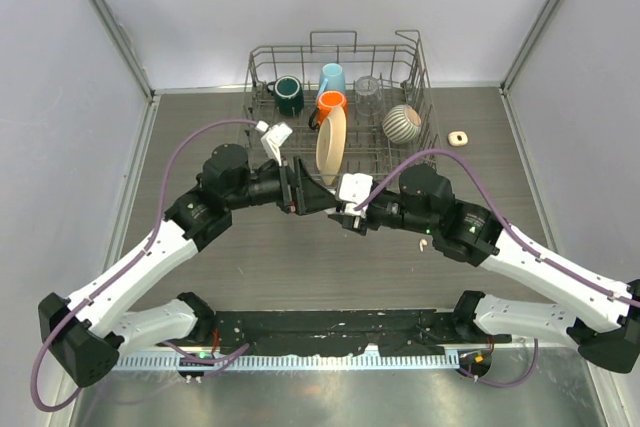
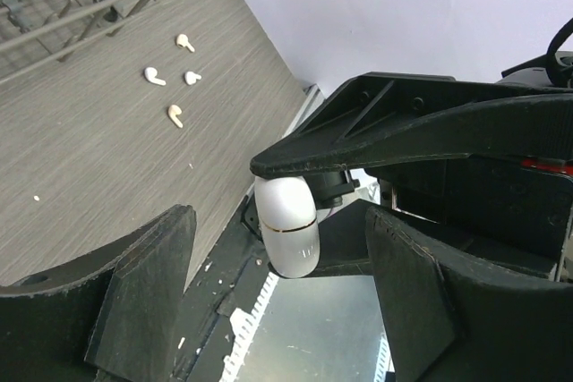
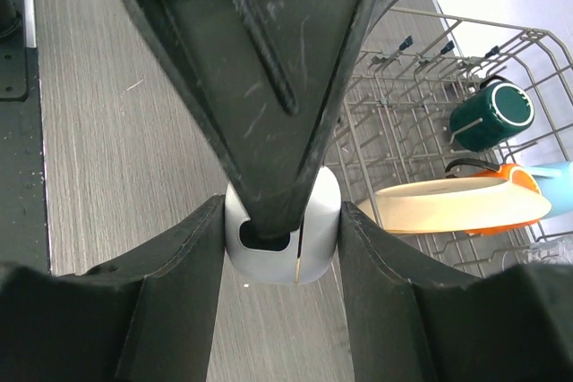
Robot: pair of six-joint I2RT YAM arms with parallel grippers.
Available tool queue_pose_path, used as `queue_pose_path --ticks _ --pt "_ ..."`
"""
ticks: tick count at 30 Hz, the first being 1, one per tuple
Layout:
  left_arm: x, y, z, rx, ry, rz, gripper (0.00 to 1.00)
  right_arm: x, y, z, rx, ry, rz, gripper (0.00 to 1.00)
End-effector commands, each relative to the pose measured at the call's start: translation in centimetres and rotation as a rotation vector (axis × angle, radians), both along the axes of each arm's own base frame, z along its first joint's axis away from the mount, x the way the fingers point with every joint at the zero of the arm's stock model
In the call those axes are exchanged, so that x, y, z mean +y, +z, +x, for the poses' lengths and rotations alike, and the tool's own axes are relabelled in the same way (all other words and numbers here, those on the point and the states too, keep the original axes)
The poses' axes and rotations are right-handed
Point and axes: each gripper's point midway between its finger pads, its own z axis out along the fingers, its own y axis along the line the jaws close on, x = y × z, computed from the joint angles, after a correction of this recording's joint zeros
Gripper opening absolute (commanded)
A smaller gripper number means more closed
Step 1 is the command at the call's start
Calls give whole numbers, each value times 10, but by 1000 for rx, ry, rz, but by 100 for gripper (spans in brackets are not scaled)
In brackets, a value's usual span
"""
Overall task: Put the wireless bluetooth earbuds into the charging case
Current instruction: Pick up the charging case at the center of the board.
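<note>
The white charging case [image 3: 315,237], with a thin gold seam, sits clamped between the two fingers of my right gripper [image 3: 282,248], held above the table's middle [image 1: 353,187]. In the left wrist view the same case [image 2: 286,232] hangs under the right gripper's black body. My left gripper [image 2: 282,301] faces it with both jaws spread wide and the case between them. One left finger [image 3: 269,87] reaches over the case's top and hides part of it. Several white earbuds [image 2: 175,114] lie loose on the wood table, beside the right arm [image 1: 425,243].
A wire dish rack [image 1: 420,97] stands at the back, holding a green mug [image 1: 289,95], a blue mug [image 1: 332,77], an orange mug [image 1: 333,102], a cream plate [image 1: 331,142], a glass [image 1: 367,87] and a striped cup [image 1: 402,124]. A small cream item [image 1: 458,137] lies right of the rack.
</note>
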Motion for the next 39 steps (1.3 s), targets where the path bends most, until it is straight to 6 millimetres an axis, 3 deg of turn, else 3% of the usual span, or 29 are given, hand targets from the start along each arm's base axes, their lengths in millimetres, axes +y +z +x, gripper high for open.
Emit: queue_pose_path --ticks 1,3,9,17,23,24,26,30,31,32,34,39 --pt "-10 11 -5 -37 -36 -37 80 2 17 5 -43 -26 65 1" --pt "-12 9 -5 -33 -39 -32 80 1 18 4 -45 -28 67 1" --pt "-19 5 -7 -29 -58 -24 63 -1 18 4 -50 -33 70 1" --pt "-21 1 -12 -18 -77 -13 53 -4 20 6 -62 -48 80 1" --pt "-22 -3 -12 -14 -82 0 23 -4 22 7 -73 -53 92 1" --pt "-23 -2 -12 -15 -81 1 12 -4 23 6 -73 -51 97 1" --pt "-23 -6 -11 -10 -77 14 2 -4 26 7 -79 -56 112 4" --pt "-20 -5 -8 -41 -62 21 0 -5 30 7 -79 -67 134 22" --pt "-19 -6 -6 -47 -46 29 0 -6 32 7 -74 -75 149 40" --pt "-17 -5 -4 -56 -35 33 0 -7 31 8 -69 -86 153 50" --pt "-9 -8 2 -91 17 68 0 -14 37 13 -59 -142 192 81" --pt "27 -7 20 -207 210 163 0 -32 43 19 6 -270 279 87"
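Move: The charging case, still gripped in the right fingertips, is about 4 cm to the left hand's right, 1 cm nearer the base and 2 cm lower. From the left hand, the cream plate in the rack stands about 22 cm ahead, 2 cm to its right and 15 cm below; the earbuds lie some 7 cm ahead, 28 cm to the right, 29 cm below. For the right hand the case is about 1 cm to its left, otherwise level, with the left hand's open fingers some 5 cm to its left, 1 cm farther ahead and 2 cm higher. Rightward and down, easing back a little, the left hand creeps about 2.5 cm onto the case held out by the right hand and closes from wide open until its fingertips pinch the case. The right hand holds nearly still, then opens and backs off to its right and up by 1 to 2 cm, while the left hand, keeping its pinch, starts back left, forward and slightly down. ##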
